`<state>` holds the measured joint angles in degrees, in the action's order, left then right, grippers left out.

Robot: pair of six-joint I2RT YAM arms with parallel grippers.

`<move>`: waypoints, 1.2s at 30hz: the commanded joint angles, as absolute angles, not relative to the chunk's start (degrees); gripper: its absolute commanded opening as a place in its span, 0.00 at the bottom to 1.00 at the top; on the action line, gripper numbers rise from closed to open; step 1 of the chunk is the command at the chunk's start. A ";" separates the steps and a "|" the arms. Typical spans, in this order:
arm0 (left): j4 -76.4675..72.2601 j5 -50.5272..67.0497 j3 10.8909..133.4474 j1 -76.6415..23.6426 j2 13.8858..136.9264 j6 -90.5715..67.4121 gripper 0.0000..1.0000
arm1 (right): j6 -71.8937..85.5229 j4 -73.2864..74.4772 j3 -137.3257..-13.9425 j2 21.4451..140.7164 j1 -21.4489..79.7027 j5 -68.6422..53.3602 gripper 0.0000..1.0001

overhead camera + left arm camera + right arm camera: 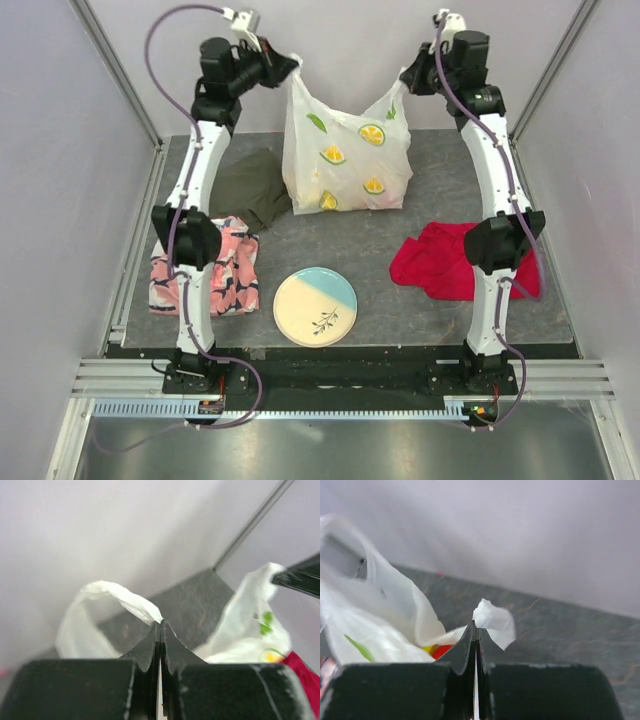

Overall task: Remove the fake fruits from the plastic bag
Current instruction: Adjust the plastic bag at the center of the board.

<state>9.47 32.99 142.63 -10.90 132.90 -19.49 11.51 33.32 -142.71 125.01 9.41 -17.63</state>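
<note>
The plastic bag [345,150], white with green and yellow prints, hangs upright at the back middle of the mat, stretched between both grippers. My left gripper [290,68] is shut on the bag's left handle loop [120,597], which is pinched at the fingertips [160,625]. My right gripper [408,80] is shut on the right handle, and a crumpled tip of it [495,622] sticks out past the jaws [475,627]. The fake fruits are inside the bag. Only a red and yellow bit [437,651] shows through the mouth in the right wrist view.
A cream-and-blue plate [315,306] lies near the front middle. There is a red cloth [440,260] at the right, a pink patterned cloth [215,265] at the left and a dark green cloth [250,185] beside the bag. Frame posts and walls close in the sides.
</note>
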 commanded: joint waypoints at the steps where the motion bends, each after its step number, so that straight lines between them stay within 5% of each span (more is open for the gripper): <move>1: -2.10 32.34 147.47 -12.04 122.61 -8.19 0.02 | 9.76 22.43 -148.18 123.14 6.77 -13.54 0.00; 7: 6.40 40.06 146.88 -12.13 114.04 -5.19 0.01 | 7.48 16.52 -143.73 117.44 3.61 -16.34 0.00; 10: 11.34 44.12 129.70 -12.22 100.01 -4.39 0.01 | 3.00 15.39 -127.36 107.87 3.34 -21.16 0.00; 16: 12.48 35.52 73.93 -12.22 73.62 2.52 0.02 | -9.83 17.30 -94.08 88.63 4.48 -24.96 0.00; 23: 25.04 31.29 59.51 -12.22 65.31 8.26 0.02 | -18.37 25.21 -67.86 76.30 6.94 -22.33 0.02; 25: 27.50 32.16 58.10 -12.22 64.25 8.00 0.02 | -18.36 29.25 -67.06 75.15 7.73 -24.59 0.24; 26: 27.94 32.34 57.57 -12.22 63.20 7.65 0.02 | -19.24 31.27 -70.02 75.49 8.34 -26.09 0.50; 29: 28.65 34.18 56.51 -12.22 60.83 7.03 0.02 | -19.78 38.39 -82.81 78.21 10.37 -28.03 0.71; 36: 29.45 35.16 56.08 -12.22 60.20 6.24 0.02 | -15.65 38.53 -100.55 84.98 17.04 -33.05 0.74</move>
<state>28.71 33.39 56.07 -12.36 60.23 4.84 -17.56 40.82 -96.03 83.13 12.47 -29.23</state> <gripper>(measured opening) 0.022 0.762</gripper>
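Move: Both hands already pinch the plastic bag's handles and hold it up. The spot at the middle of the board where the bag goes lies about 15 cm back, 8 cm right and 28 cm below the left hand. From that hand the plate is some 45 cm back and 4 cm right, the green cloth 12 cm back and 15 cm left, both about 33 cm down. From the right hand the spot is roughly 13 cm back, 16 cm left; the red cloth is 31 cm back, 15 cm right. Keeping its pinch on the bag's handle, the left hand arcs up, then back about 34 cm and down to finish lower, drifting left as its left side rolls up. The right hand first swings up and right, sweeps back and down with its handle, opens to let go low, then lifts some 13 cm and eases left and slightly forward, turning counter-clockwise. ##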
